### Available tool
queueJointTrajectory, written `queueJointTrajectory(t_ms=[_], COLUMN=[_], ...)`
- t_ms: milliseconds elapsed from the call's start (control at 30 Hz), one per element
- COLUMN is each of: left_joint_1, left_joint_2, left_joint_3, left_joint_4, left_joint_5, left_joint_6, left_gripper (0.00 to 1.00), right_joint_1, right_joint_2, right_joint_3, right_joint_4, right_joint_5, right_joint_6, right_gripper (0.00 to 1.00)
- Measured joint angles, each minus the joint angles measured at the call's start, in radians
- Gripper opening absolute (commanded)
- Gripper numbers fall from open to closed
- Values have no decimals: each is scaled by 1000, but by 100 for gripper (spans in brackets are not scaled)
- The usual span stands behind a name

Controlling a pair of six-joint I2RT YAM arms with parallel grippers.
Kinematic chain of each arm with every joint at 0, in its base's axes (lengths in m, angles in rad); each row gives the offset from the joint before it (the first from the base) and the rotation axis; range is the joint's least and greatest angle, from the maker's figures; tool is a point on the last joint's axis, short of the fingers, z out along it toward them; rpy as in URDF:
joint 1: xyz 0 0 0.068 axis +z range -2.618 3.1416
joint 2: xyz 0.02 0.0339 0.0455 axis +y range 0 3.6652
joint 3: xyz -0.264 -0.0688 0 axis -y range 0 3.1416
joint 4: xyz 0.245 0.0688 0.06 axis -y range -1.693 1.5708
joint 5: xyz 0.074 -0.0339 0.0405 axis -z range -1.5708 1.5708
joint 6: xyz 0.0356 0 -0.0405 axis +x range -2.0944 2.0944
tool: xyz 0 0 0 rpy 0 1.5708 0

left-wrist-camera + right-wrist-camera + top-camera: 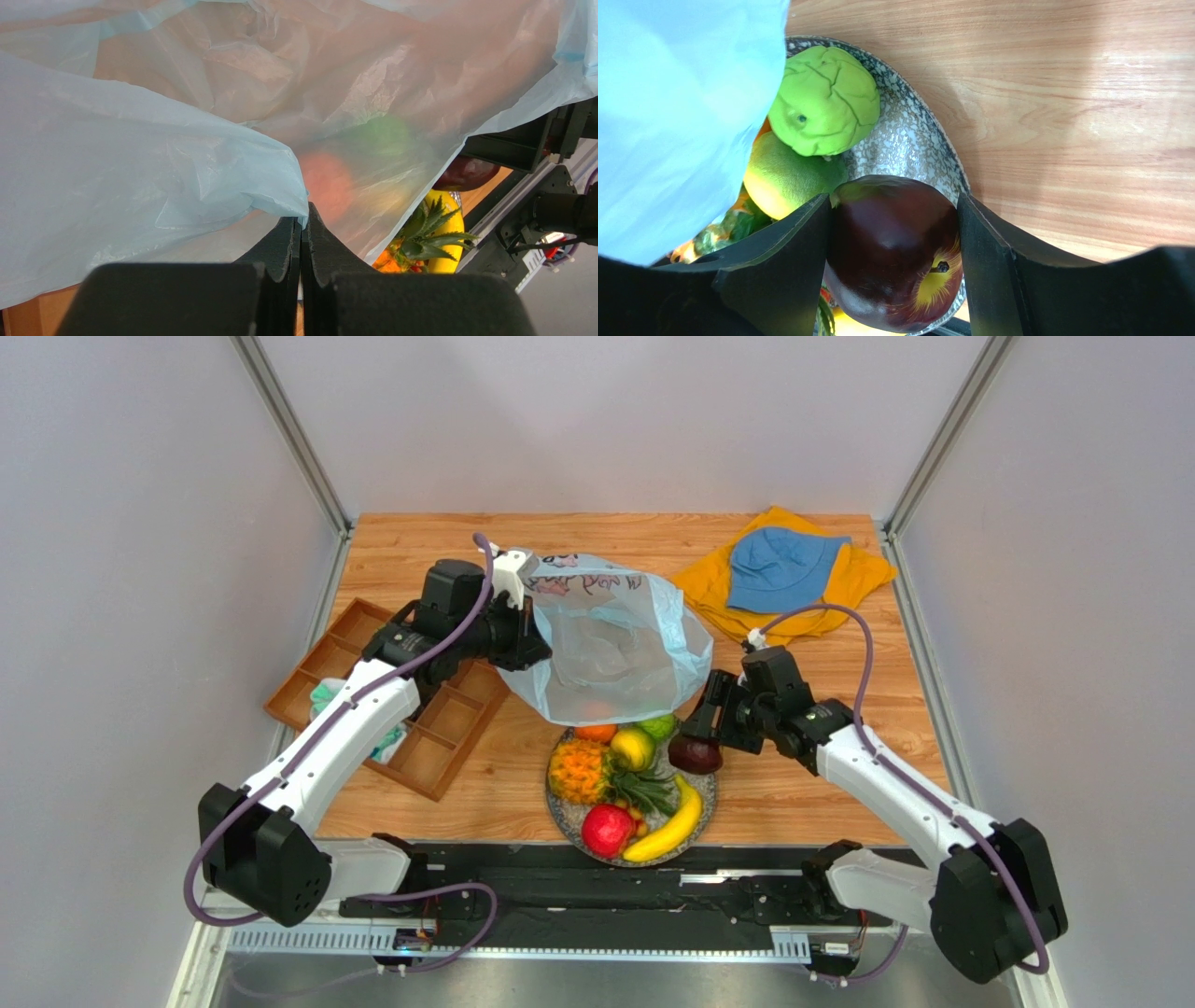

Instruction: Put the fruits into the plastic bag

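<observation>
My left gripper (pixel 537 647) is shut on an edge of the light blue plastic bag (pixel 617 641), whose film fills the left wrist view (pixel 140 161). My right gripper (pixel 697 742) is shut on the dark maroon fruit (pixel 694 753), held at the plate's right rim; it shows between the fingers in the right wrist view (pixel 892 252). On the speckled plate (pixel 701 807) lie the pineapple (pixel 578 772), red apple (pixel 606 829), banana (pixel 673 826), yellow-green fruit (pixel 633 748), wrinkled green fruit (pixel 658 727) and orange (pixel 596 734). The bag's lower edge overhangs the plate's far fruits.
A brown compartment tray (pixel 393 693) lies left, under the left arm. A blue hat (pixel 780 567) on a yellow cloth (pixel 716 585) sits at the back right. Bare wood (pixel 1053 105) lies right of the plate.
</observation>
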Motion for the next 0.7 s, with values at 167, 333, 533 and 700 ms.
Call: queueJointTrajectory(t_ms=[167,333,533,700], left_joint_1=[0,0,0,0], left_joint_2=[0,0,0,0], left_joint_3=[0,0,0,0], left_joint_4=[-1,-2,-2,-2], left_joint_5=[0,1,1,2], left_joint_6=[0,0,0,0], left_gripper=[0,0,0,0], right_joint_1=[1,72,208,286], right_joint_2=[-76,-156,-199,-231], right_joint_3=[2,27,101,137], right_joint_4=[-32,-67,-71,-3], right_joint_5=[2,40,37,-59], right_joint_6=[-6,-56,-130,-190], right_gripper=[18,15,15,13])
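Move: Ahead of the right hand, which already holds the dark red fruit just clear of the plate, the bag's mouth opens about 11 cm farther out, 10 cm to its left and perhaps 6 cm higher. Below the hand by some 5 cm, the green fruit lies 4 cm ahead and 5 cm left, the yellow-green fruit level and 8 cm left, and the banana 10 cm back and 4 cm left. From the left hand, the mouth is some 10 cm right, level and 7 cm lower. Lifting the dark red fruit steeply, the right hand rises about 12 cm, first almost straight up, then also swinging left about 7 cm and drawing back 5 cm, on the base side of the bag's near lip. The wrist turns counter-clockwise some 25 degrees as the fingers tip up and keep their grip; the left hand stays put, still pinching the bag's edge. ##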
